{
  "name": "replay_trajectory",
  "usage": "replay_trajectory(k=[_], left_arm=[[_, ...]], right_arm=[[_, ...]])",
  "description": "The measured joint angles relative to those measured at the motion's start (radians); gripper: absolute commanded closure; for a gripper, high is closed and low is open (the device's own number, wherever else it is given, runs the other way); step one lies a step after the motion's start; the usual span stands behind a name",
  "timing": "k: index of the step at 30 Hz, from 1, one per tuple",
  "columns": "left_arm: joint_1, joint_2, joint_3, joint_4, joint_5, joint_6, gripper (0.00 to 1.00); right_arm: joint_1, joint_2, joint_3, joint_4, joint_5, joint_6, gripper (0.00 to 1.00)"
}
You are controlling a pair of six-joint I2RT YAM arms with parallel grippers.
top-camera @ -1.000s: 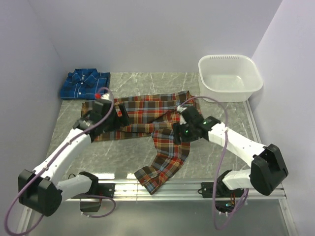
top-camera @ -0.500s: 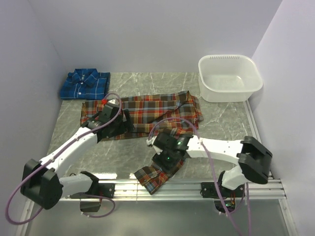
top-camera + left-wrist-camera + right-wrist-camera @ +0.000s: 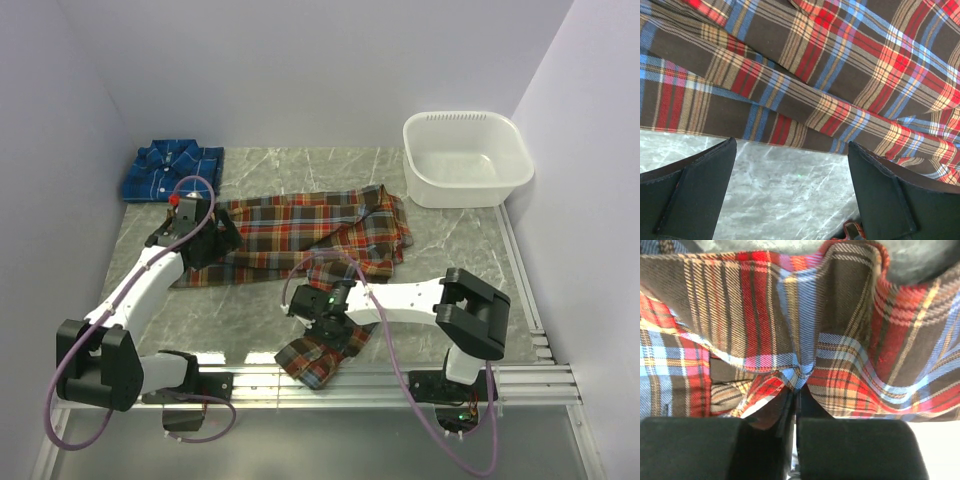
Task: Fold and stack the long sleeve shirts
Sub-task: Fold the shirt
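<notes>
The red-orange plaid shirt (image 3: pixel 300 225) lies spread across the middle of the table, one sleeve (image 3: pixel 308 358) trailing to the front edge. My right gripper (image 3: pixel 318 308) is low over that sleeve and shut on a pinched fold of it; in the right wrist view the plaid cloth (image 3: pixel 790 315) bunches into the closed jaws of the gripper (image 3: pixel 797 387). My left gripper (image 3: pixel 220 240) stands open at the shirt's left lower hem, nothing between its fingers (image 3: pixel 695 190); bare marble shows below the hem (image 3: pixel 805 120). The blue plaid shirt (image 3: pixel 172 170) lies folded at the back left.
A white plastic tub (image 3: pixel 467 158) stands at the back right. Grey walls close in the table at the left, back and right. A metal rail (image 3: pixel 400 378) runs along the front edge by the arm bases.
My right arm swept from the shirt's right side down and left to the sleeve and its jaws closed on the cloth. My left arm shifted left along the hem, still open.
</notes>
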Motion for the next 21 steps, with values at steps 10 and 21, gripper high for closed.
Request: replay_trajectory(k=[10,21], left_arm=[[0.076,0.035,-0.003,0.021,0.012,0.040,0.01],[0.112,0.119,0.040,0.026,0.010,0.065,0.01]], right_arm=[[-0.075,-0.060,0.229,-0.129,0.207,-0.047,1.00],[-0.395,-0.106,0.406,-0.025,0.419,-0.113,1.00]])
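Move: The right hand has the sleeve pinched just above the table; from it the middle of the folded shirt body lies about 24 cm ahead and 10 cm to the left, at nearly the same height. The white bin stands some 42 cm ahead and 31 cm to the right, the blue folded shirt roughly 40 cm ahead and 38 cm left. From the left hand, the shirt body's middle is about 16 cm to the right, 3 cm ahead and 11 cm below. Forward and up in one quick, steepening-then-levelling sweep, the right hand carries the pinched sleeve end off the table towards the shirt body, some 22 cm out and 16 cm higher, drifting slightly right near the end. Its fingers stay shut as they tip outwards about 35 degrees and turn clockwise. The open left hand eases a few centimetres left, forward and down over the shirt's left part. ##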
